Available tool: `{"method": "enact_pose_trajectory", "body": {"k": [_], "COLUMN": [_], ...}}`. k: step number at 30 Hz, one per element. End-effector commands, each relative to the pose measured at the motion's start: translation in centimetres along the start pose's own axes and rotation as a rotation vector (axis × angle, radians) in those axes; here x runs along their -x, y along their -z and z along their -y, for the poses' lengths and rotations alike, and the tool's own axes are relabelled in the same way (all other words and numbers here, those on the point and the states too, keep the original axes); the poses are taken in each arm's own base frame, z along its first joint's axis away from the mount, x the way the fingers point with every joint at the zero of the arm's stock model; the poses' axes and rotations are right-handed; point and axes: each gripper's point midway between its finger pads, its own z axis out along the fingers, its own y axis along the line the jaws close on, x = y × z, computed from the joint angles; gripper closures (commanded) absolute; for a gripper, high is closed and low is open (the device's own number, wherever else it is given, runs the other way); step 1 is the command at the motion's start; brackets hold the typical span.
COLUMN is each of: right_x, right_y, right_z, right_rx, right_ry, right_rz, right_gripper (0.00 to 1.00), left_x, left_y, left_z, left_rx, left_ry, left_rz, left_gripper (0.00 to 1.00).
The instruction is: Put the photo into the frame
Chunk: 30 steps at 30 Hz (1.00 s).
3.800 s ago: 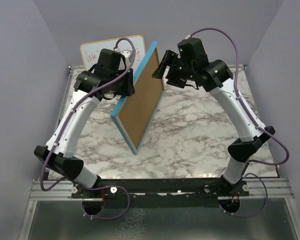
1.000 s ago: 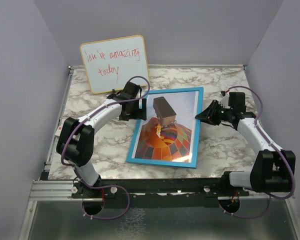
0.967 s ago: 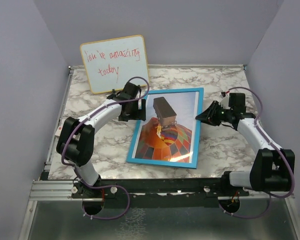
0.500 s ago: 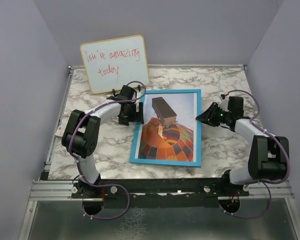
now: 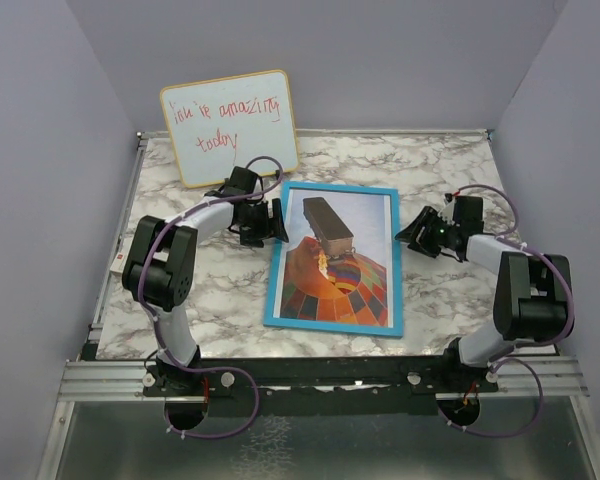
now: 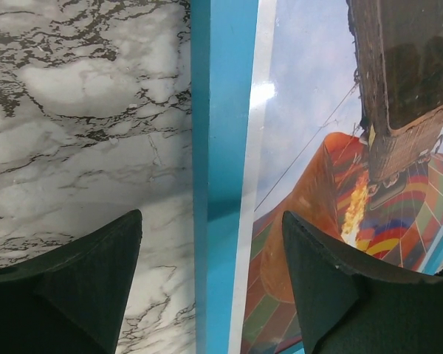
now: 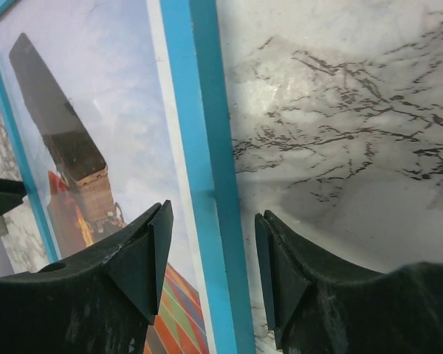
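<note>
The frame [image 5: 330, 325] lies flat on the marble table with its bright blue face up. Behind its pane is the photo [image 5: 345, 275] of the hot-air balloon. My left gripper [image 5: 273, 224] is low at the top of the frame's left edge. In the left wrist view its jaws [image 6: 210, 217] stand wide apart, with the blue edge [image 6: 221, 147] and photo [image 6: 310, 147] beneath the gap, untouched. My right gripper [image 5: 406, 236] is at the frame's right edge. It [image 7: 213, 217] straddles the blue edge [image 7: 196, 110] beside the photo [image 7: 81, 96], open, with gaps on both sides.
A whiteboard [image 5: 230, 125] with red handwriting leans against the back wall at the left. Bare marble table [image 5: 450, 170] lies to the frame's right and behind it. A small white item [image 5: 120, 262] sits at the table's left rim. Grey walls close in three sides.
The frame has swung from a slant to nearly square with the table. The right jaws have narrowed around the frame's edge. The left jaws have opened wide, and both arms have drawn back.
</note>
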Motion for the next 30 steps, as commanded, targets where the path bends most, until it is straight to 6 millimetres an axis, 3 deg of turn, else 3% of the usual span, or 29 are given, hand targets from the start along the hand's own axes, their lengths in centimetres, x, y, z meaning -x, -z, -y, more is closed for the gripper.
{"method": "enact_pose_trajectory", "body": {"k": [1, 4, 11, 14, 17, 20, 23, 25, 30], "right_x": [1.6, 2.5, 3.5, 3.7, 4.2, 4.8, 5.5, 5.9, 6.5], "right_y": [0.5, 2.0, 7.6, 10.6, 13.8, 17.1, 20.6, 23.0, 28.0], "right_z": [1.5, 2.2, 1.8, 0.3, -1.9, -3.7, -4.9, -5.6, -7.0], "right_rx": [-0.128, -0.228, -0.37, -0.36, -0.312, -0.287, -0.285, -0.292, -0.311], "right_ry": [-0.05, -0.083, -0.131, -0.104, -0.068, -0.026, 0.029, 0.057, 0.092], "right_rz": [0.053, 0.088, 0.206, 0.255, 0.343, 0.435, 0.542, 0.619, 0.758], "right_gripper": [0.43, 0.43, 0.43, 0.43, 0.42, 0.29, 0.21, 0.03, 0.0], "left_x": [-1.0, 0.2, 3.3, 4.3, 5.3, 6.1, 6.7, 6.6, 5.1], "left_y": [-0.7, 0.5, 5.9, 8.8, 12.0, 15.6, 20.0, 22.8, 28.2], "left_z": [-1.0, -1.6, -1.5, -0.4, 1.2, 1.7, 0.8, 0.5, 0.5], "left_rx": [0.011, 0.078, 0.185, 0.194, 0.171, 0.187, 0.274, 0.304, 0.305], "left_ry": [0.009, 0.006, -0.028, -0.04, -0.061, -0.079, -0.046, -0.026, 0.0], "left_rz": [-0.04, 0.01, 0.194, 0.237, 0.318, 0.429, 0.585, 0.684, 0.848], "left_gripper": [0.23, 0.22, 0.14, 0.03, 0.01, 0.01, 0.01, 0.01, 0.01]}}
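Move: The blue frame with the photo in it lies flat between the hands. Its middle is about 10 cm to the right and 5 cm back of the left hand, some 3 cm below. Its left bar runs practically under that hand. The whiteboard stands about 14 cm ahead and 9 cm to the left of the left hand. From the right hand, the frame's middle is about 12 cm left and 4 cm back. Both hands back off from the frame's two long bars without holding them, each ending about 24 cm higher. The left drifts some 10 cm outward to its left, tilting fingers up and forward and turning counter-clockwise; the right first slides outward, then climbs while drawing back about 9 cm and right 8, turning clockwise and tilting up. Both grippers finish fully open, the right from roughly half. ##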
